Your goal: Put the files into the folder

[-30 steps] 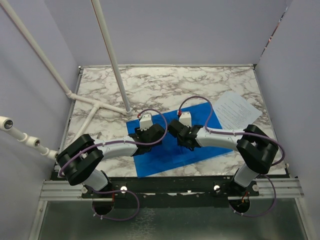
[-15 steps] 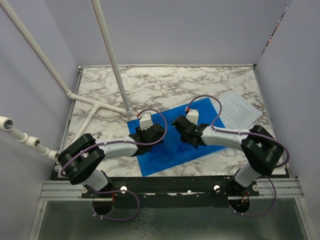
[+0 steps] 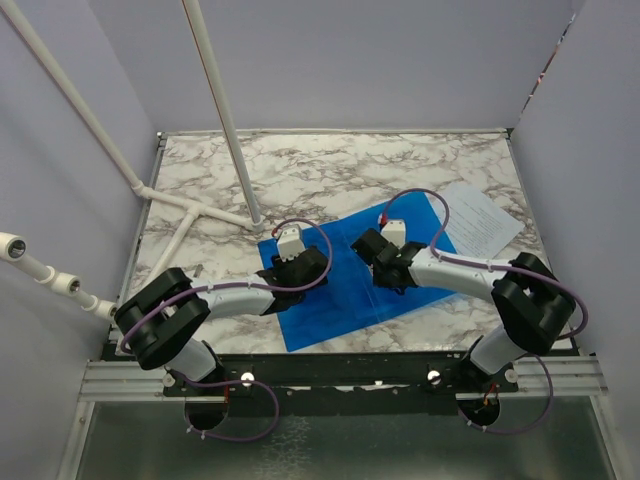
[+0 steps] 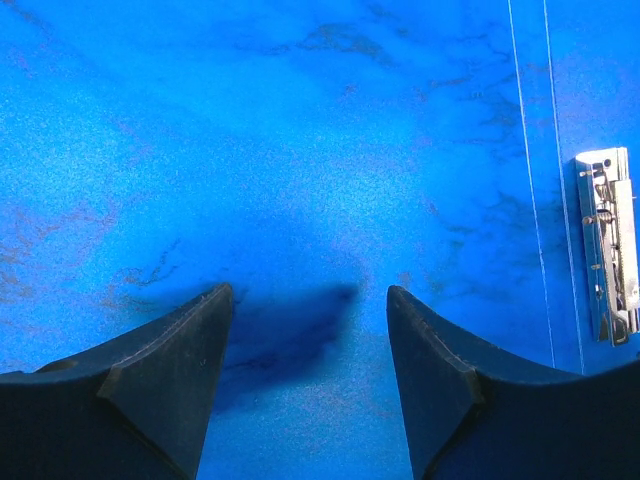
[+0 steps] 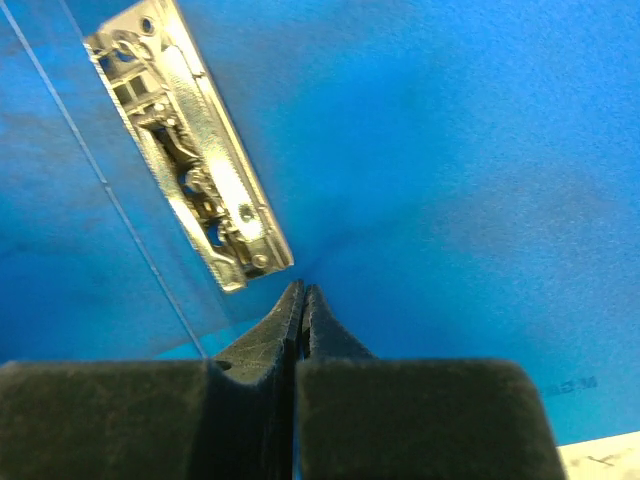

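Observation:
The blue folder (image 3: 335, 305) lies open and flat on the marble table, its metal clip (image 4: 608, 245) by the spine. My left gripper (image 3: 312, 266) is open, low over the folder's left half (image 4: 330, 150), and nothing sits between its fingers (image 4: 308, 292). My right gripper (image 3: 368, 250) is shut and holds nothing. Its tip (image 5: 302, 288) rests on the folder's blue inside face, right beside the near end of the metal clip (image 5: 190, 150). The files (image 3: 478, 218), white printed sheets, lie on the table to the right of the folder, partly behind the right arm.
A white pipe frame (image 3: 190, 215) lies on the table at the back left, and a slanted white pole (image 3: 225, 120) rises from it. Walls close in the left, back and right sides. A rail (image 3: 340, 375) carries both arm bases at the near edge.
My shut right gripper has slid to the right and slightly away across the folder. The folder has shifted a little with it. The left gripper has stayed open in place.

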`<state>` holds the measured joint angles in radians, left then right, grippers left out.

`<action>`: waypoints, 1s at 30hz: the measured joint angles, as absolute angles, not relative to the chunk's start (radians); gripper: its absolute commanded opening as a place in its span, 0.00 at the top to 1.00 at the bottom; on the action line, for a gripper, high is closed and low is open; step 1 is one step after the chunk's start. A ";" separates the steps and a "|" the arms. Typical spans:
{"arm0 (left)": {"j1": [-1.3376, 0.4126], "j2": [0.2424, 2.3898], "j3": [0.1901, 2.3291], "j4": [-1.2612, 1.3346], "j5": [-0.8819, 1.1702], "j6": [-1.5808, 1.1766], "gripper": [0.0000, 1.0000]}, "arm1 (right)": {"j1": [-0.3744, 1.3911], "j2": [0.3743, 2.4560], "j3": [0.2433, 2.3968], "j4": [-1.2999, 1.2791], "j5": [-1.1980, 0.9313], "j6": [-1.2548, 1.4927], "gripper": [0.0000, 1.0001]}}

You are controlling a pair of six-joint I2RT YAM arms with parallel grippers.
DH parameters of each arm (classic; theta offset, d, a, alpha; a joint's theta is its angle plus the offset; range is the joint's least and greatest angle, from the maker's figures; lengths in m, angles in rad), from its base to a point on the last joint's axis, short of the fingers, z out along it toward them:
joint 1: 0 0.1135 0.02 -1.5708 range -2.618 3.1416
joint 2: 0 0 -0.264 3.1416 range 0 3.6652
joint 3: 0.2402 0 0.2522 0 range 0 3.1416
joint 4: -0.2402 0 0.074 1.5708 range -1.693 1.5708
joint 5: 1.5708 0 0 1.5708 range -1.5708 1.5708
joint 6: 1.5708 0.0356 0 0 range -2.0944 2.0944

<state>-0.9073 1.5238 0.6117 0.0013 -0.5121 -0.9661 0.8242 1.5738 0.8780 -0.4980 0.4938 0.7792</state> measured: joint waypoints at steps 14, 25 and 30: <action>-0.905 1.490 0.591 -0.001 -0.483 -0.985 0.33 | 0.819 1.505 0.934 -0.544 0.458 0.700 0.79; -0.908 1.391 0.569 -0.132 -0.427 -1.016 0.32 | 0.802 1.574 0.973 -0.471 0.368 0.634 0.70; -0.908 1.343 0.568 -0.209 -0.418 -1.018 0.32 | 0.797 1.633 0.984 -0.439 0.349 0.624 0.70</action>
<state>-0.9077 1.3426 0.5682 -0.2092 -0.4179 -1.0183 0.7971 1.6333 0.9840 -0.4393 0.3489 0.6235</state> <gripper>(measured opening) 0.674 0.301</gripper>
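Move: The folder lies open flat. Its metal clip is roughly 4 cm ahead and 4 cm to the left of my shut right hand, 2 cm lower. The loose sheets lie about 21 cm right and 10 cm ahead of that hand. From my left hand, low over the left cover, the clip is some 13 cm right and 2 cm ahead; the folder's left edge runs level, about 8 cm left, 1 cm lower. I hop my right hand up about 4 cm and left towards the clip, after a slight drift to the right, easing forward 2 cm; nearing the clip's close end I lower it almost 3 cm, with the fingers parting from shut to about a third open. My left hand, fingers still spread, eases off the left cover and draws back 4 cm, then also left 2 cm, away from the clip. ##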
